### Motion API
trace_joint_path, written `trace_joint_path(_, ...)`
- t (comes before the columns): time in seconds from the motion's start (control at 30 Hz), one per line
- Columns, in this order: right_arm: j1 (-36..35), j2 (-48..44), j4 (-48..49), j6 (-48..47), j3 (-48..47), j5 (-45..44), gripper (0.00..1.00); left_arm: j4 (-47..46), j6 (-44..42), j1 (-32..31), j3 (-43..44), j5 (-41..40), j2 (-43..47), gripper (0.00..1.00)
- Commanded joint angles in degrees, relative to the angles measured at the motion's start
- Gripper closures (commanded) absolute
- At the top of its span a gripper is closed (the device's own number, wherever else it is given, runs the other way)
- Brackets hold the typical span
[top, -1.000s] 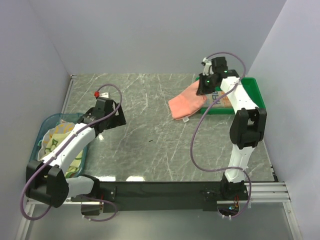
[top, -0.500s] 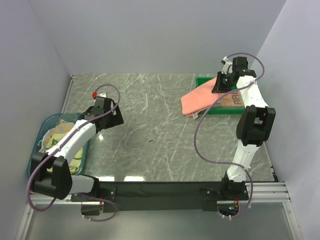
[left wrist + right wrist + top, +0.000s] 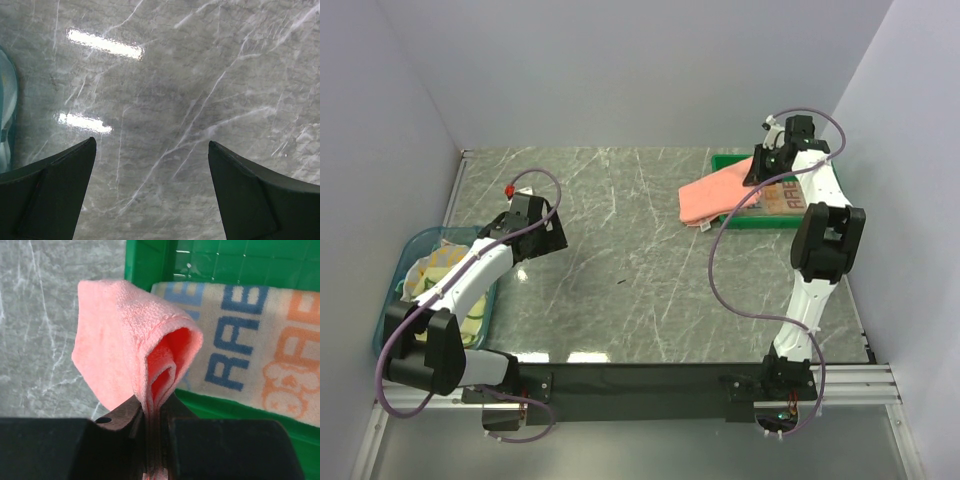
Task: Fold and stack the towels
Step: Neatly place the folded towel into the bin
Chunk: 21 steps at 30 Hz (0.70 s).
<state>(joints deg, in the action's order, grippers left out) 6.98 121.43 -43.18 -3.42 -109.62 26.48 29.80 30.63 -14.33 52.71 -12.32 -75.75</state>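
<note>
A folded salmon-pink towel (image 3: 716,195) hangs from my right gripper (image 3: 761,168), which is shut on its edge at the left rim of the green tray (image 3: 825,222). In the right wrist view the pink towel (image 3: 125,340) bulges out from between the pinched jaws of the right gripper (image 3: 156,415). A cream towel with blue and orange letters (image 3: 250,360) lies flat in the tray (image 3: 220,260). My left gripper (image 3: 151,145) stands wide open over bare marble, holding nothing; in the top view the left gripper (image 3: 542,235) is beside the blue basket. Green and yellow towels (image 3: 435,275) fill that basket.
The blue basket (image 3: 412,245) sits at the left edge of the marble table (image 3: 620,270); its rim shows at the left of the left wrist view (image 3: 6,110). Walls close in the table at the back and on both sides.
My right gripper has carried the pink towel a little to the right, at the tray's left rim. The left arm has shifted only slightly.
</note>
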Motion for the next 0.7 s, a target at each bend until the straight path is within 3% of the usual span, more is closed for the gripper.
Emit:
trace_joint_path(0.0,1.71,-1.45,-1.04,-2.82,-1.83,-1.69,1.0,-1.06,-0.57,0.26,0.55,-0.17,-0.19,0.01)
trace_joint_path(0.67,4.88,1.09,-0.77,-7.83,-2.08,-15.4,1.0,-1.33,-0.75,0.35,0.82,0.54,-2.04,0.01)
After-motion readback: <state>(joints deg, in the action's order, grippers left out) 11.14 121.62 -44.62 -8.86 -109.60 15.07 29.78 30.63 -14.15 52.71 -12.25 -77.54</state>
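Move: The right hand already holds the folded pink towel by its right end. The middle of the green bin lies about 12 cm to this hand's right, 2 cm ahead and some 11 cm below. In it, the folded lettered towel lies about 8 cm to the hand's right, 1 cm ahead and 11 cm below. From the idle left hand, the bin is roughly 60 cm right, 19 cm ahead and 8 cm lower. Keeping its pinch on the pink towel's right end, the right hand carries it to the right across the bin, about 7 cm, over the lettered towel and sinking slightly. On the way the wrist swings some 12 degrees, bringing the left-leaning fingers nearer upright, with a small clockwise turn. ##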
